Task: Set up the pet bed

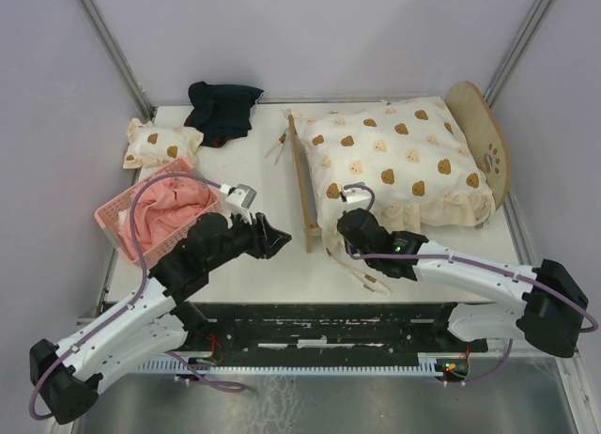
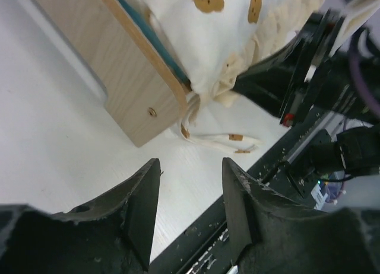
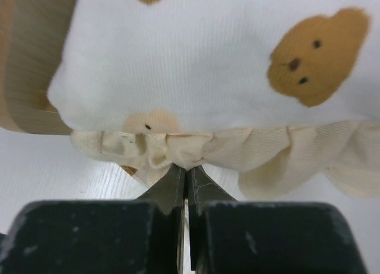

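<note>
The pet bed stands at the back right of the table, its arched headboard (image 1: 484,141) with a paw print at the far right and its low footboard (image 1: 305,185) towards the middle. A cream bear-print quilt (image 1: 399,157) covers its top. My right gripper (image 1: 350,229) is shut on the quilt's ruffled hem (image 3: 190,150) at the near left corner, the fingertips pinching the fabric. In the left wrist view the footboard (image 2: 122,69), a blue mattress edge (image 2: 155,40) and loose quilt ties (image 2: 221,140) show. My left gripper (image 2: 191,167) hangs open over the bare tabletop, left of the footboard, holding nothing.
A pink basket (image 1: 120,229) with pink cloth (image 1: 178,199) sits at the left, beside my left arm. A small bear-print pillow (image 1: 160,143) and a dark cloth (image 1: 223,110) lie at the back left. The black rail (image 1: 319,326) runs along the table's near edge.
</note>
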You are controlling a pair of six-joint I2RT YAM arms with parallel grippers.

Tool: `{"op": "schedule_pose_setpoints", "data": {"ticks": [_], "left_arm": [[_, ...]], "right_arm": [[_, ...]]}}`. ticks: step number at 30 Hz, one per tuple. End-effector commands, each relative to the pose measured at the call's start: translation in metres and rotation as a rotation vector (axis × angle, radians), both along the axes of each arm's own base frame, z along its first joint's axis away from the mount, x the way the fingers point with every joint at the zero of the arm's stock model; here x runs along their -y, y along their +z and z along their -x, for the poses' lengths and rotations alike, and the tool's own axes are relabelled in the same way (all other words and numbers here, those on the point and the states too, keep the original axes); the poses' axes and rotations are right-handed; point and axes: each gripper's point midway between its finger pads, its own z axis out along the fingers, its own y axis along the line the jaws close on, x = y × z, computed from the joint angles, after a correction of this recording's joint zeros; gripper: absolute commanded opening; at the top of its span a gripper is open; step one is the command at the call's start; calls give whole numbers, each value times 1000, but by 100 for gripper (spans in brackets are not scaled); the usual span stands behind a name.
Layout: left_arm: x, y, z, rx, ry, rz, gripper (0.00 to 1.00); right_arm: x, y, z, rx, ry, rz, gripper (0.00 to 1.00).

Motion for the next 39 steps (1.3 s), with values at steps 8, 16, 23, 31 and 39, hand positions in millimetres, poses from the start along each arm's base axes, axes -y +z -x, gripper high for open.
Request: {"op": "schedule_pose_setpoints", "data": {"ticks": [8,16,23,31,39], "left_arm": [[49,-3,13,78,-51,52,38],[95,-29,12,135,-36,37,34],[118,-54,5,124,-15,0,31],[134,-83,-8,93,31,-46,29],[153,-99,-20,94,61,-59,29]], "right_arm": [[-5,104,-12,205,-27,-237,2],[-8,131,-20,249,-24,-270,2],[5,140,-28,264,-52,-271,2],[11,143,-31,259,-53,-290,2],[17,142,-29,260,-58,-291,2]]}}
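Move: The left hand, holding nothing, has the cream ties on the table about 18 cm to its right, some 2 cm ahead and 18 cm below. The near corner of the bed's left board is about 8 cm right of that hand, 7 cm ahead and 14 cm lower. The right hand already grips the cover's ruffle; that board corner is roughly 8 cm to its left, level with it fore and aft and 4 cm lower, and the ties lie about 7 cm back, 4 cm right and 9 cm below. Still pinching the ruffle, the right hand lifts it about 11 cm, mostly at the outset, tipping its fingers up some 10 degrees. Meanwhile the left hand swings right and down past the near end of the board towards the ties, some 13 cm each way, easing back slightly before coming forward again, and narrows its fingers to a small gap without visibly touching anything. ##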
